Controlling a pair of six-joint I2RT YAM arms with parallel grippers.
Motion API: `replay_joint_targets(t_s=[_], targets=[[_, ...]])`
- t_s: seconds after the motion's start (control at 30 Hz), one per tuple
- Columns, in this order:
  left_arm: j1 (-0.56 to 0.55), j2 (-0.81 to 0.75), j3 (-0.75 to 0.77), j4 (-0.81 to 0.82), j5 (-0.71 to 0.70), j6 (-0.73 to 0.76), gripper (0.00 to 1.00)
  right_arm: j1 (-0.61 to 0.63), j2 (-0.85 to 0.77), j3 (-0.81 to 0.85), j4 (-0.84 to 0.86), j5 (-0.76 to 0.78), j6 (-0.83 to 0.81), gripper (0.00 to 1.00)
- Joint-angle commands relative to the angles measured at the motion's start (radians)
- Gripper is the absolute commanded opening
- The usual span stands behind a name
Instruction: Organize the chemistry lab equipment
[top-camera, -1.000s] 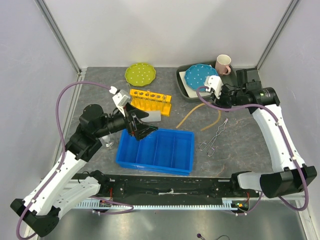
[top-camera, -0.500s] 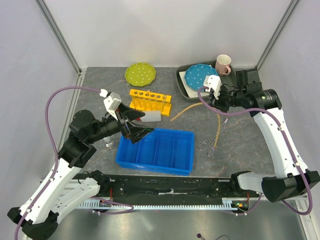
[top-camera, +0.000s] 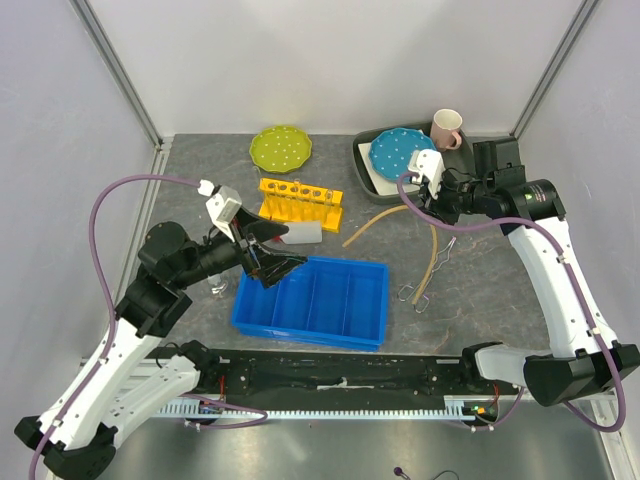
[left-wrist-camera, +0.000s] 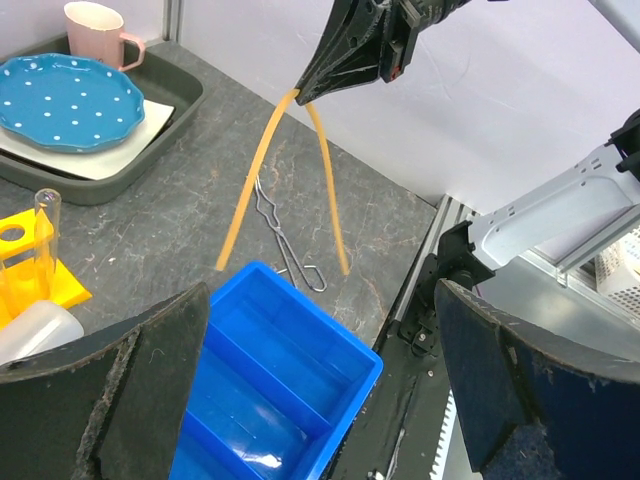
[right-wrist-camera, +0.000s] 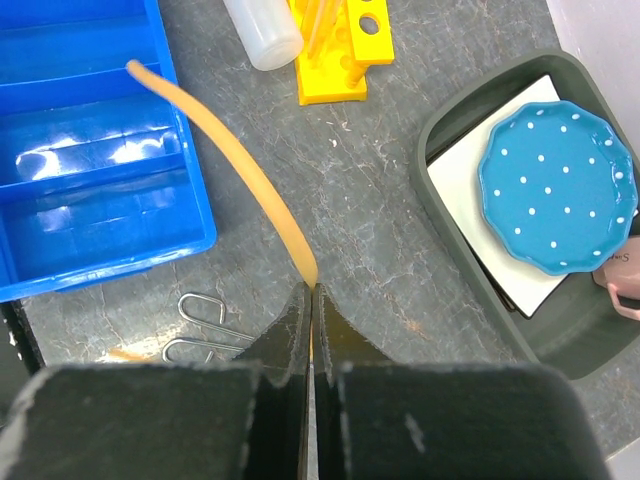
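Observation:
My right gripper (right-wrist-camera: 313, 288) (top-camera: 420, 207) is shut on the thin tan rubber tube (right-wrist-camera: 240, 165) (top-camera: 433, 255) near its middle. It holds the tube above the table, and both ends hang down (left-wrist-camera: 245, 190). The metal tongs (top-camera: 430, 272) (right-wrist-camera: 200, 325) lie on the table under it. My left gripper (left-wrist-camera: 320, 400) (top-camera: 272, 256) stands wide open and empty over the left end of the blue bin (top-camera: 320, 300) (left-wrist-camera: 270, 370). The yellow rack (top-camera: 300, 203) (right-wrist-camera: 340, 45) stands behind the bin, with the white squeeze bottle (top-camera: 300, 233) (right-wrist-camera: 262, 30) lying beside it. A clear tube (left-wrist-camera: 45, 235) stands in the rack.
A grey tray (top-camera: 365, 165) at the back right holds a dotted blue plate (top-camera: 402, 150). A pink-handled mug (top-camera: 446, 128) stands behind it, and a green plate (top-camera: 280, 148) lies at the back centre. A small clear glass item (top-camera: 215, 285) sits left of the bin.
My left arm moved only a little, its gripper still open. My right gripper lifted the tube, and one strand now hangs down toward the tongs.

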Motion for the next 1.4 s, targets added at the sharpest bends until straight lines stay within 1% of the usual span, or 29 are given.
replay_joint_targets(t_s=[0.0,0.43,0.67,0.77,1.07,1.17,1.37], targets=[[0.002,-0.016,0.001,-0.001,-0.012,0.01,1.0,0.007,-0.014,0.038,0.017,-0.034,0.016,0.01],[0.002,-0.023,-0.004,-0.015,-0.023,0.023,1.0,0.007,-0.016,0.049,0.015,-0.046,0.028,0.01],[0.002,-0.019,-0.004,-0.006,-0.018,0.023,1.0,0.014,-0.017,0.064,0.009,-0.091,0.043,0.01],[0.002,-0.016,-0.005,0.016,-0.009,0.009,1.0,0.025,-0.014,0.07,0.011,-0.137,0.059,0.01],[0.002,0.015,-0.041,0.187,0.059,-0.117,1.0,0.112,0.022,0.105,0.017,-0.331,0.096,0.01],[0.002,0.029,-0.054,0.276,0.072,-0.164,1.0,0.14,0.048,0.13,0.019,-0.39,0.109,0.01],[0.002,0.063,-0.09,0.393,0.082,-0.25,1.0,0.2,0.099,0.182,0.051,-0.466,0.155,0.01]])
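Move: My right hand holds the amber tube pinched near its middle, both ends dangling. The blue tray it heads for lies roughly 22 cm to its left, 13 cm back and 27 cm below. On the table, the yellow rack stands about 25 cm left and 14 cm ahead, the wash bottle 25 cm left and 6 cm ahead, the tongs 10 cm right and 5 cm back. My empty left hand has the tray straight below, around 33 cm down. Keeping the tube pinched in shut fingers, I hold still briefly, then sweep my right hand about 9 cm left, also drawing it back 5 to 6 cm and lifting it nearly as much, towards the blue tray and my left hand. The wrist swings some 20 degrees counter-clockwise and its fingertips lift a little. Late on, my open left hand eases barely 2 cm right, touching nothing. ##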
